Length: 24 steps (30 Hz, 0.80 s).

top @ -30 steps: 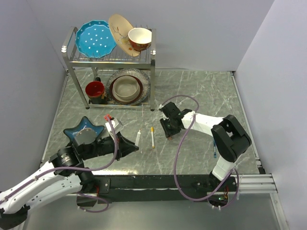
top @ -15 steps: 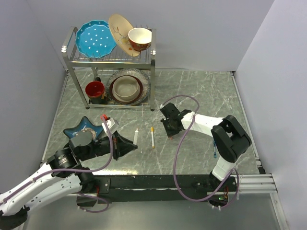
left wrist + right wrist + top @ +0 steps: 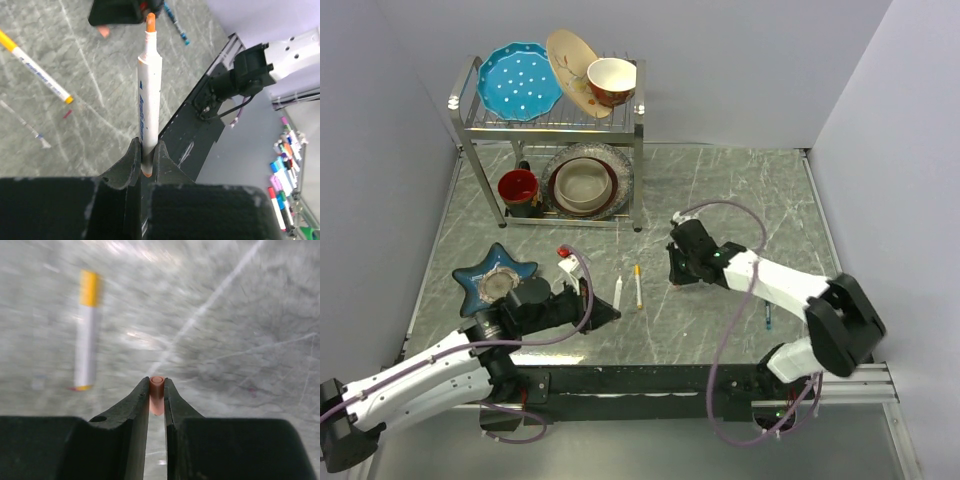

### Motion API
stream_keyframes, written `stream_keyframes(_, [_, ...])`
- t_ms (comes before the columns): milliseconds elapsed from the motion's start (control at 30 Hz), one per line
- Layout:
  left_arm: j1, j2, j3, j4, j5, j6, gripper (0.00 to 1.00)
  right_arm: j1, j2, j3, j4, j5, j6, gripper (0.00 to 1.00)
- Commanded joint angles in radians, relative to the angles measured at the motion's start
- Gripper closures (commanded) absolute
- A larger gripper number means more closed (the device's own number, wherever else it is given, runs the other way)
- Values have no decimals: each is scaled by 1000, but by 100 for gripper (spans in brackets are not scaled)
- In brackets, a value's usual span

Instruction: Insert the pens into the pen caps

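Observation:
My left gripper (image 3: 146,150) is shut on the lower end of a white pen (image 3: 148,95), whose orange tip points away toward the right gripper (image 3: 675,275). In the top view this pen (image 3: 618,292) sticks out from the left gripper (image 3: 608,312) well above the table. My right gripper (image 3: 156,387) is shut on a small orange pen cap (image 3: 157,389), open end facing outward. A second white pen with a yellow end (image 3: 638,286) lies on the table between the arms. A dark blue pen (image 3: 767,318) lies by the right arm.
A metal dish rack (image 3: 470,130) with plates, bowls and a red mug (image 3: 517,187) stands at the back left. A blue star-shaped dish (image 3: 480,275) sits beside the left arm. A thin clear stick (image 3: 22,120) lies near the yellow-ended pen (image 3: 37,67).
The right gripper has closed on the orange cap and its arm has swung out to the right. The left gripper has carried its pen slightly right, closer to the yellow-ended pen.

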Motion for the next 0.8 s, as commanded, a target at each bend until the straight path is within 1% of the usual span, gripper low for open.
stream_keyframes(0, [0, 33, -37, 246, 46, -71, 99, 41, -208, -16, 128, 15, 123, 100])
stream_keyframes(67, [0, 55, -60, 310, 66, -100, 99, 60, -266, -30, 180, 11, 163, 100])
stream_keyframes(100, [0, 81, -75, 356, 73, -109, 99, 84, -317, -33, 196, 23, 177, 100])
stream_keyframes(167, [0, 108, -81, 388, 87, -134, 99, 113, -358, -37, 242, 44, 218, 100])
stream_keyframes(200, [0, 133, -91, 429, 105, -149, 99, 126, -395, -41, 262, 73, 231, 100])
stream_keyframes(233, [0, 144, -95, 451, 115, -158, 99, 156, -412, -47, 306, 84, 240, 100])
stream_keyframes(333, [0, 171, -115, 526, 135, -181, 99, 202, -452, -53, 346, 146, 266, 100])
stream_keyframes(400, [0, 179, -118, 540, 135, -184, 99, 218, -463, -51, 352, 169, 272, 100])
stream_keyframes(500, [0, 179, -114, 565, 139, -183, 99, 224, -467, -51, 352, 157, 283, 100])
stream_keyframes(533, [0, 179, -111, 568, 145, -180, 99, 232, -467, -53, 387, 144, 285, 100])
stream_keyframes(700, [0, 161, -109, 546, 139, -170, 99, 267, -472, -65, 424, 129, 308, 100])
stream_keyframes(767, [0, 149, -112, 545, 136, -172, 99, 290, -483, -88, 470, 133, 318, 100])
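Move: The left hand holds the white pen tip-up. The orange cap lies about 13 cm ahead of it, 13 cm to its right and 12 cm lower, already pinched in the right hand; from there the pen's middle is roughly 12 cm back, 13 cm left and 16 cm higher. The yellow-ended marker on the table lies about 8 cm left of the right hand, 1 cm farther out and 6 cm below. Right hand lifts the cap about 20 cm and left, levelling out, as the left brings its pen rightward. ##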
